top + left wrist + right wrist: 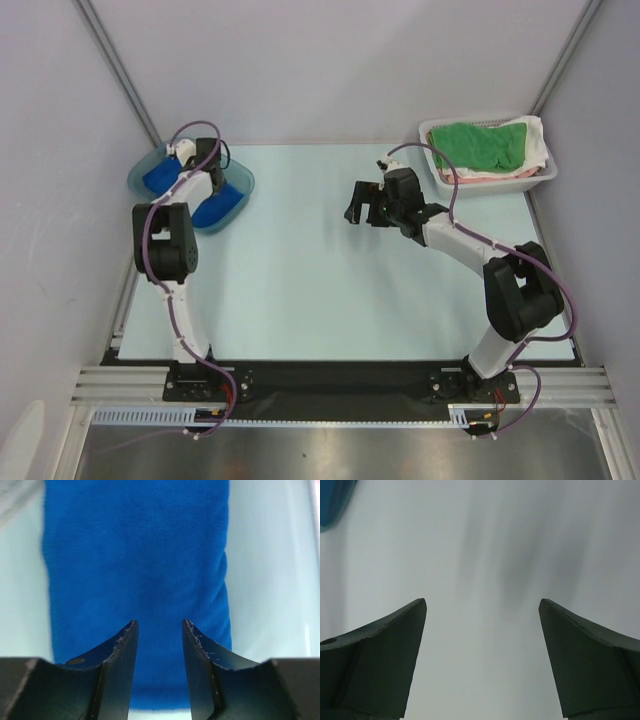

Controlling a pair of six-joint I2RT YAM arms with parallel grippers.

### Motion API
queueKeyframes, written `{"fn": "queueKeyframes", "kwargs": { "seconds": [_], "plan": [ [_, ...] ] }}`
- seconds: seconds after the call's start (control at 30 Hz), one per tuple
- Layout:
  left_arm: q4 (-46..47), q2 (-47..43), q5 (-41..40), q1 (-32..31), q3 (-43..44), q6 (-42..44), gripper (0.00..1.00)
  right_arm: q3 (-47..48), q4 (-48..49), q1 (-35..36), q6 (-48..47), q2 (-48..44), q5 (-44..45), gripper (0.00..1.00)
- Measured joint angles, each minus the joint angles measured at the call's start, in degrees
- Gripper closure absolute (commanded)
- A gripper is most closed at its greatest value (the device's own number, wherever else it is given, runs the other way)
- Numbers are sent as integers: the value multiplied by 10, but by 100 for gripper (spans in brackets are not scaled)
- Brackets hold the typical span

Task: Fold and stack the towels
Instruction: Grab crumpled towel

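A royal blue towel (222,205) lies folded in a pale blue tray (243,178) at the far left of the table. My left gripper (200,165) hangs over it. In the left wrist view the blue towel (140,560) fills the middle of the frame, and my left gripper (159,625) is open with nothing between its fingers. A green towel (483,143) lies crumpled on top of a white basket (545,175) at the back right. My right gripper (362,212) hovers over the bare middle of the table, open wide and holding nothing (482,602).
The basket also holds a white cloth (535,140) and a pinkish item (480,175) under the green towel. The pale green table top (320,300) spreads between the two arms. Grey walls close in on the left, back and right.
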Motion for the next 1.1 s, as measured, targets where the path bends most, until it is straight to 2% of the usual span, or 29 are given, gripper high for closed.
{"fn": "queueKeyframes", "kwargs": {
  "seconds": [0.17, 0.53, 0.7, 0.8, 0.83, 0.93, 1.1],
  "plan": [
    [-53, 71, 19, 16, 83, -15, 57, -3, 8, 0, 0, -3, -2, 0],
    [-117, 113, 49, 30, 169, -18, 57, -8, 11, 0, 2, -3, -10, 0],
    [-140, 129, 52, 31, 193, -18, 66, -8, 11, 0, 3, -3, -14, 0],
    [-151, 138, 63, 34, 207, -19, 77, -8, 11, 0, 4, -3, -17, 0],
    [-153, 141, 66, 35, 211, -22, 85, -8, 11, 0, 4, -3, -17, 0],
    [-153, 144, 79, 37, 212, -30, 100, -8, 11, 0, 4, -3, -17, 0],
    [-103, 122, 93, 38, 161, -42, 99, -8, 11, 0, 4, -3, -17, 0]
  ]
}}
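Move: The blue towel lies in the teal basin right under the half-open left hand, its middle some 3 cm ahead, 3 cm to the left and about 4 cm below. The basin around the towel is centred about 3 cm ahead, 2 cm to the left and 5 cm lower. From the idle right hand, the blue towel is roughly 53 cm to the left, 15 cm farther out and 9 cm lower. The left hand sinks about 3.5 cm and reaches some 3 cm forward, onto the near part of the blue towel inside the teal basin; most of this comes quickly at the start, then it settles slowly. During the last small sinking, its half-open fingers close fully and pinch the cloth between their tips, while the wrist tilts by some 10 degrees. ##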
